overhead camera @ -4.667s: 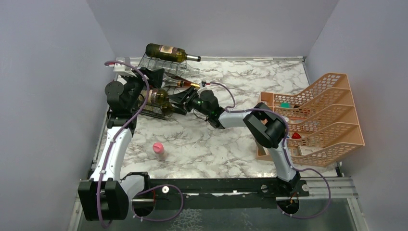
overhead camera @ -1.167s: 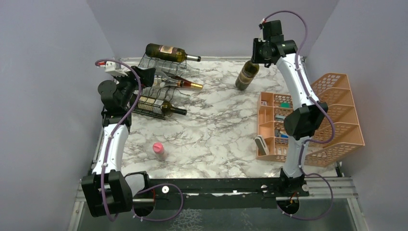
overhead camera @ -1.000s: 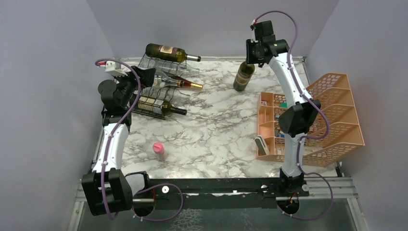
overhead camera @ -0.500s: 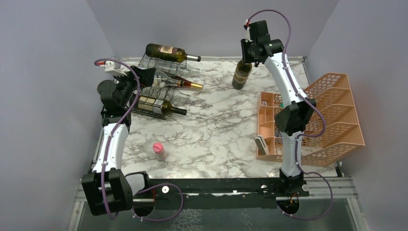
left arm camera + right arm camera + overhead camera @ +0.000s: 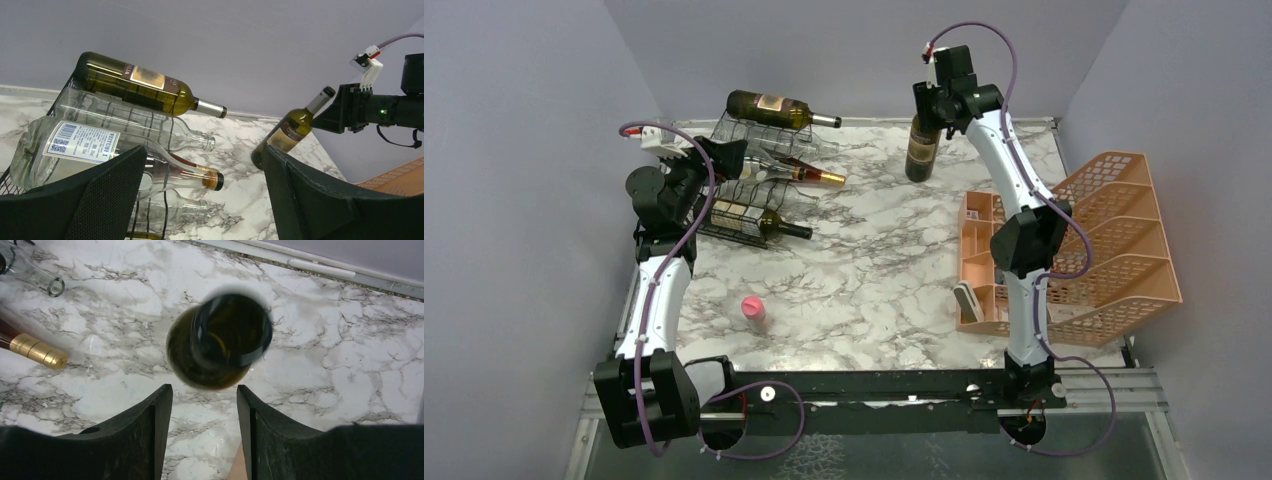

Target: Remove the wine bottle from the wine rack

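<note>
A dark green wine bottle [image 5: 921, 148] stands upright on the marble table at the far back, well apart from the wine rack [image 5: 764, 135]. My right gripper [image 5: 927, 108] hovers over its neck. In the right wrist view the bottle [image 5: 220, 342] is seen from above, just past my right gripper [image 5: 204, 390], which is open and touches nothing. The left wrist view shows the same bottle [image 5: 287, 134] beyond the rack. My left gripper [image 5: 729, 158] [image 5: 204, 152] is open beside the rack, holding nothing.
The black wire rack holds a dark bottle on top [image 5: 769, 107], a clear gold-capped bottle [image 5: 804, 173] and a lower bottle [image 5: 759, 222]. A peach tiered organizer [image 5: 1114, 250] fills the right side. A small pink object [image 5: 752, 307] lies front left.
The right arm carried the bottle from the rack to the far back of the table, tipped it upright there, and its jaws have opened off the neck. The left arm stayed put.
</note>
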`<state>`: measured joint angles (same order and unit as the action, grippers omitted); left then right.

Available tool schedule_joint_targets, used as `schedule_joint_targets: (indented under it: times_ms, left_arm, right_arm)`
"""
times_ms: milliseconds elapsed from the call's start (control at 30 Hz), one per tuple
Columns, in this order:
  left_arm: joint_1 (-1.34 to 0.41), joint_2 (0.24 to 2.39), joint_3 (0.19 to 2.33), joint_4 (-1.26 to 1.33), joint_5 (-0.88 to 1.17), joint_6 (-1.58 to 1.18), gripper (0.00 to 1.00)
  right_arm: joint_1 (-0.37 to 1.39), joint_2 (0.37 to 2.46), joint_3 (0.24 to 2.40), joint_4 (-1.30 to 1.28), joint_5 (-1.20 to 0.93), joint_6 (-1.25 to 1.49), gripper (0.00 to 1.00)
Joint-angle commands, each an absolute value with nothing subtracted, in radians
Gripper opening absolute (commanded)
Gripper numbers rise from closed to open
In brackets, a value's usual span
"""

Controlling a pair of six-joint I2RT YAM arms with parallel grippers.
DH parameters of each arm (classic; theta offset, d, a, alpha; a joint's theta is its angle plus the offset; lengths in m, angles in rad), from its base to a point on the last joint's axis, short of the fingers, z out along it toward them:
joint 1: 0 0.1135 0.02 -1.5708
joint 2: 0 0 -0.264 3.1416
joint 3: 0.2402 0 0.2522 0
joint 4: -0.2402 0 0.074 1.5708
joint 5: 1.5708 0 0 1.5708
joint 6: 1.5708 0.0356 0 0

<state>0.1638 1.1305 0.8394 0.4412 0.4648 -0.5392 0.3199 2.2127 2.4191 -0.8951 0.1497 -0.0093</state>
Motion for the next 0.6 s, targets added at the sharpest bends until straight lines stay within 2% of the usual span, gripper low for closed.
schedule_joint_targets:
  times_ms: [0, 367, 467, 567]
  left_arm:
    - [0.172, 1.133, 0.842, 0.480, 0.492, -0.550, 0.91]
    - [0.175, 1.137, 0.839, 0.485, 0.494, -0.551, 0.91]
    - [0.173, 1.138, 0.837, 0.486, 0.494, -0.552, 0.90]
    - [0.172, 1.140, 0.833, 0.488, 0.494, -0.552, 0.90]
  right_arm:
    - [0.323, 2.243, 2.446, -0.855, 0.170, -0.029, 0.54]
    - [0.325, 2.201, 2.433, -0.846, 0.139, -0.011, 0.63]
    - [0.325, 2.166, 2.375, -0.828, 0.128, 0.004, 0.72]
    - [0.324, 2.112, 2.229, -0.649, 0.175, 0.055, 0.87]
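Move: The wine bottle stands leaning back towards the right gripper, its neck at the half-open fingers and its middle about 7 cm ahead, 11 cm below and level left to right. The gold bottle cap at the rack is some 19 cm left of this hand and 2 cm ahead, 17 cm lower; the orange organizer is about 28 cm right and 10 cm back, 19 cm lower. From the left gripper, the wine bottle is roughly 27 cm ahead, 30 cm right and 21 cm down. Open the right gripper wide, from about half to four fifths, to let the wine bottle's neck go. Keep the hand almost where it is while the fingers spread, letting it settle only about 1 cm downward, and hold the wrist's angle unchanged. ##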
